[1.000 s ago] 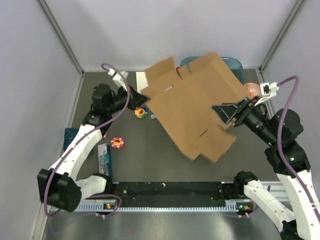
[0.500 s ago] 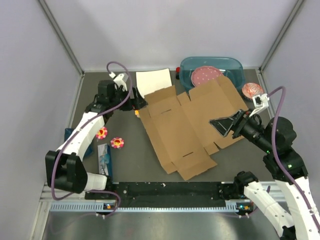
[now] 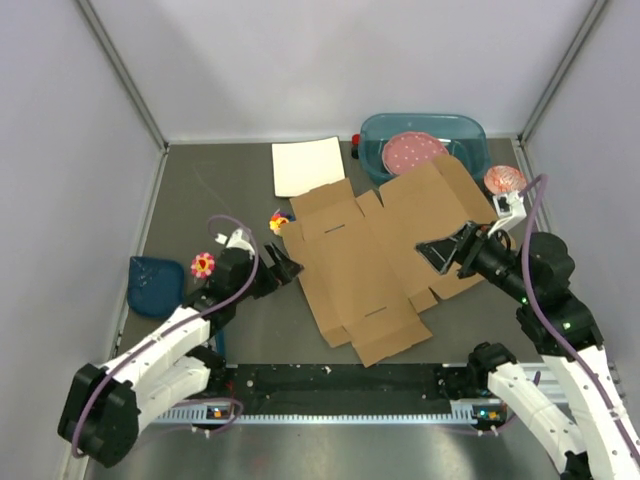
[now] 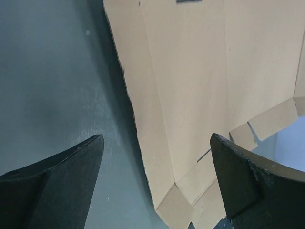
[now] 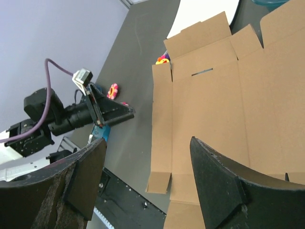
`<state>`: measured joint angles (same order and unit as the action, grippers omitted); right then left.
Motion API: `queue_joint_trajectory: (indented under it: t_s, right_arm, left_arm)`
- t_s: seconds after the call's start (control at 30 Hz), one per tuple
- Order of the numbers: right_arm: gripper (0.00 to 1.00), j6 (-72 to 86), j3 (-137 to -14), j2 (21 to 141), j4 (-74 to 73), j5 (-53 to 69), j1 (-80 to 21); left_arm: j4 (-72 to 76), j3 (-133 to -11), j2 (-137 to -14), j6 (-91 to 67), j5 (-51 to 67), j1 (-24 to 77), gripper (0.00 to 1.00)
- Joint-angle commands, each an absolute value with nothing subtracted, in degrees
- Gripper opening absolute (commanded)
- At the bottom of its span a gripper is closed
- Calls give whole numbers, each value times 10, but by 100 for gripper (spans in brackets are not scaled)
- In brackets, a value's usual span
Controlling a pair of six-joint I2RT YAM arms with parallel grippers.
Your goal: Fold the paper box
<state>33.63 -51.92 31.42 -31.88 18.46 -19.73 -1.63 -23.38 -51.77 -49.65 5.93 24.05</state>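
Note:
The paper box (image 3: 375, 255) is a flat brown cardboard cut-out with flaps and slits, lying unfolded on the dark table in the middle. My left gripper (image 3: 285, 268) is open, low to the table, just off the box's left edge. In the left wrist view that edge of the box (image 4: 200, 86) runs between the spread fingers of the left gripper (image 4: 156, 138), which touch nothing. My right gripper (image 3: 445, 255) is open above the box's right side. In the right wrist view the right gripper (image 5: 147, 140) hangs empty over the box (image 5: 228, 109).
A white sheet (image 3: 306, 167) lies behind the box. A teal tub (image 3: 470, 135) holding a pink plate (image 3: 410, 150) stands at the back right. Flower toys (image 3: 203, 265) (image 3: 281, 222) and a blue item (image 3: 155, 285) lie to the left. A black rail (image 3: 340, 380) spans the front edge.
The box was held up tilted; it now lies flat on the table. My left gripper opened, let go and drew back toward the near left. The right gripper shifted slightly.

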Motion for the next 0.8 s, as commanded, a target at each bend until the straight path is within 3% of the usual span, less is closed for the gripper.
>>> queue_joint_trajectory:
  t_s: [0.0,0.23,0.4,0.57,0.67,0.7,0.77]
  right_arm:
    - [72,337,-508,326,-284,184,-203]
    - [72,348,-488,329,-269,187,-203]
    - [71,345,-485,333,-271,182,-203]
    - [71,341,-484,339,-272,180,-203]
    - [71,340,-483,340,-272,176,-202]
    - [71,339,-484,340,-273,176,-203]
    - [71,338,-487,338,-275,172,-203]
  left_arm:
    - [64,-196,-535,-595,-13,287,99]
    - [254,-156,-701,-585,48,290,96]
    - [433,-127,-820,-618,87,315,83]
    - [468,-143,-867,-612,102,337,69]
    - [454,-145,-870,-596,104,345,40]
    - [443,-144,-864,-585,100,344,19]
    - [387,-154,-821,-564,91,343,0]
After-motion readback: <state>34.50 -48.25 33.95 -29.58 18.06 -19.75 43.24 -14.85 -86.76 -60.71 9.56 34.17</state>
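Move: The open left hand hovers above and to the left of the paper box's near-left edge; the spot it goes for is about 8 cm to its right, 1 cm back and 9 cm below. Level with the table, the pinwheel flower lies some 16 cm ahead, the box's middle panel 20 cm right and 3 cm ahead, and the near end flap 26 cm right and 12 cm back. From the right hand, that edge spot is roughly 26 cm left, 5 cm ahead and 29 cm down. The left hand first sinks about 6 cm, wide open, beside the left edge of the flattened paper box, then sweeps some 6 cm to the right into that edge and sinks a little more while it rolls its left side down by about 10 degrees and turns slightly clockwise. On the way right the fingers close from wide open to nearly shut, one above and one below the cardboard, and pinch its edge, as the right hand, empty and open, eases down about 3 cm high over the box's right part. ##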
